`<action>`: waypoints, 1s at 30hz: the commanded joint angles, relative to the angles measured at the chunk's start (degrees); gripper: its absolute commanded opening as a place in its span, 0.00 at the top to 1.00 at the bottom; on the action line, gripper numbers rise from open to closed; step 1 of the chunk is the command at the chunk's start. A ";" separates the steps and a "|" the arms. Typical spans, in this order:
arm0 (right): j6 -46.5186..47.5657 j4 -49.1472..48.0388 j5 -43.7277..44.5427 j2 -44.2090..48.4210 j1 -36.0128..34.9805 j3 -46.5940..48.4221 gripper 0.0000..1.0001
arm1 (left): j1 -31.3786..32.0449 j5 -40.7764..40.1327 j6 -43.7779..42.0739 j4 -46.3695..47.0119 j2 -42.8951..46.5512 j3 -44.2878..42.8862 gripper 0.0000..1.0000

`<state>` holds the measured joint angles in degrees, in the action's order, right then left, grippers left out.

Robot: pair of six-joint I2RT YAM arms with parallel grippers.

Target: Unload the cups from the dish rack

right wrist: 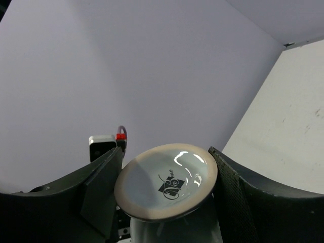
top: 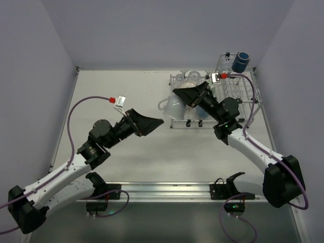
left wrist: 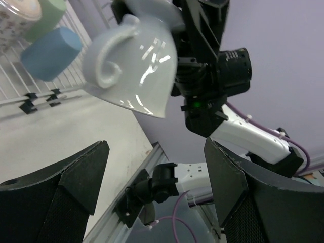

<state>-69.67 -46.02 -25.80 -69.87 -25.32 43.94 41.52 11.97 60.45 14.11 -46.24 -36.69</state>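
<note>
My right gripper is shut on a whitish mug and holds it in the air at the left end of the silver wire dish rack. In the right wrist view the mug's base, with a dark logo, sits between the fingers of the right gripper. My left gripper is open and empty, just left of the mug. The left wrist view shows the mug tilted above the open left gripper. A light blue tumbler and a pale green one lie on the rack.
A dark navy mug stands on the rack's raised basket at the back right. Clear glasses stand at the rack's back left. The side walls are close. A metal rail runs along the near edge.
</note>
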 commanded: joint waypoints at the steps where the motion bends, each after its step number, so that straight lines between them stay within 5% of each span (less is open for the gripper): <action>1: -1.52 -6.63 4.09 -0.97 -0.17 2.55 0.76 | 3.65 -0.10 3.28 8.38 -3.23 0.75 0.15; 21: 1.47 -7.77 10.24 -0.80 -5.17 -0.08 0.76 | 8.49 -11.62 3.45 20.61 -11.42 0.47 0.16; 30: 4.28 -6.45 12.18 2.63 -7.55 -3.86 0.76 | 8.49 -19.00 -3.13 17.01 -8.08 -1.45 0.52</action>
<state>-67.51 -48.49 -15.42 -70.35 -31.88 40.82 49.65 -3.29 61.36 28.91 -56.49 -35.75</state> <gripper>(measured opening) 0.678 0.531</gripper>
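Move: The white cup, held by its base end in the right fingers, lies about 7 cm ahead and 8 cm right of the left hand, roughly level; from the right hand its middle is about 3 cm back and 5 cm left. In the rack, some 24 cm below the left hand, the blue cup stands about 22 cm ahead and 25 cm right of it, the flowered mug about 26 cm ahead and 15 cm right. Left hand goes about 4 cm right, then forward, closing around the white cup's rim; right keeps its hold. ##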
